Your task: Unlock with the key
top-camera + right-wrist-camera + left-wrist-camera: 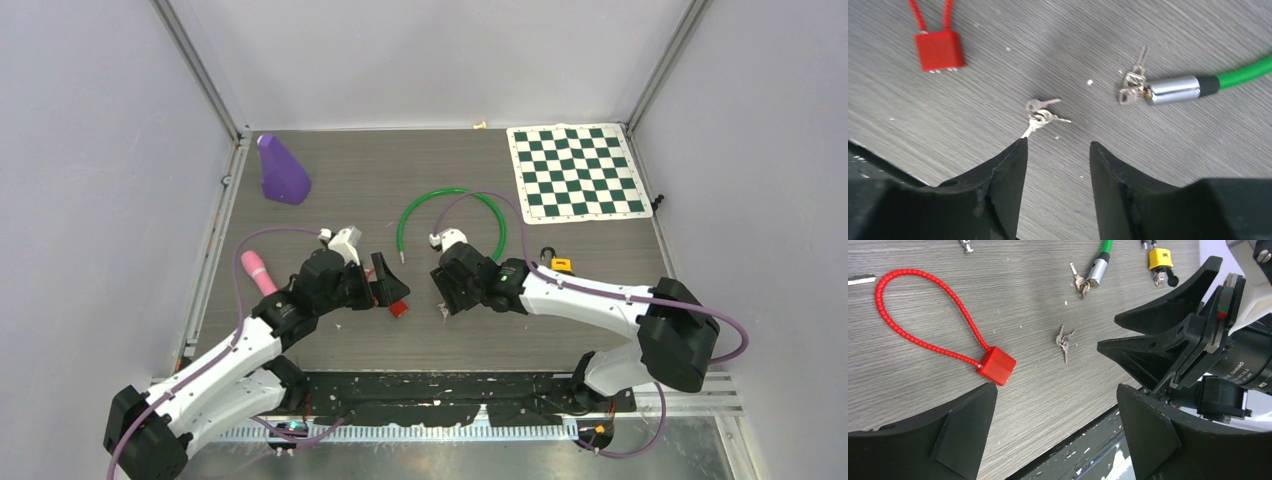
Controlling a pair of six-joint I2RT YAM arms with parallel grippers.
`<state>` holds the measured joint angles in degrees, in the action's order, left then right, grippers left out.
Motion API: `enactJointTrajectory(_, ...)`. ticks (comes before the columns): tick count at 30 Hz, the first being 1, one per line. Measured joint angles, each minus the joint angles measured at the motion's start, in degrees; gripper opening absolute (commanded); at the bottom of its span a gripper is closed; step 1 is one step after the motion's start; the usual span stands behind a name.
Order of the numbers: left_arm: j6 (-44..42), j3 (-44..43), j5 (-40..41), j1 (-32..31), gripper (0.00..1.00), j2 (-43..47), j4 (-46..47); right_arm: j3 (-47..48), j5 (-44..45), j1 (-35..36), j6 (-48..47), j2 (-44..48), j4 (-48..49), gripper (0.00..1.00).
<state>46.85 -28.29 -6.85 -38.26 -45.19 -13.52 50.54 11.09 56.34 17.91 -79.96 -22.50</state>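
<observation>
A small bunch of keys (1040,116) lies loose on the wooden table, just beyond the tips of my right gripper (1058,142). That gripper is open with nothing between its fingers, and one key's tip reaches up to its left finger. The red cable lock (996,365), a red cube with a beaded loop, lies just ahead of my left gripper (1056,386), which stands wide open and empty. In the top view the lock (399,308) sits by the left gripper (388,285), and the keys (444,312) lie under the right gripper (447,295).
A green cable lock (450,215) lies behind the grippers, its metal end (1173,89) carrying its own keys. A yellow padlock (561,265) sits to the right. Further off are a purple cone (282,170), a pink object (258,272) and a chessboard mat (577,172).
</observation>
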Motion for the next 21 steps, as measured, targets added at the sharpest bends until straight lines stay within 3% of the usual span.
enactJointTrajectory(6,-4.15,-8.66,0.02,-0.94,0.82,-11.06,-3.61,-1.16,6.27,-2.51,4.02,2.36,-3.52,0.78)
enactJointTrajectory(13,-10.10,-22.88,-1.14,-6.16,0.65,-28.83,-8.37,-6.08,16.04,-3.91,8.33,16.00,-4.74,0.79)
enactJointTrajectory(18,-12.98,-28.76,-2.16,-8.35,0.54,-39.01,-10.80,-9.81,19.91,-3.91,10.78,21.24,-4.98,0.79)
enactJointTrajectory(21,-14.40,-31.34,-3.08,-8.90,0.52,-45.13,-11.56,-12.11,21.31,-3.91,11.85,23.80,-5.35,0.79)
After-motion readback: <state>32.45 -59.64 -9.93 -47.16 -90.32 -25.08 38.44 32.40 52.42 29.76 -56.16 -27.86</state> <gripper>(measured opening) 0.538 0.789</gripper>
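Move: The loose keys lie on the table some 11 cm to the left hand's right, about 2 cm farther out and roughly 13 cm below it. The red lock's body stands about 9 cm to the left of the keys and level with them; the green cable lock's metal end is about 6 cm to the right of them and 8 cm farther out. From the right hand the keys are about 2 cm to its left, level with it fore and aft, and some 8 cm down. The keys get a change of hands above them: the left hand swings right about 9 cm and slightly forward, then sinks some 5 cm towards them, turning about 30 degrees to point more steeply down as its fingers close to about half. The right hand backs off to its right by about 11 cm, turning clockwise, rising and opening wider, empty. ##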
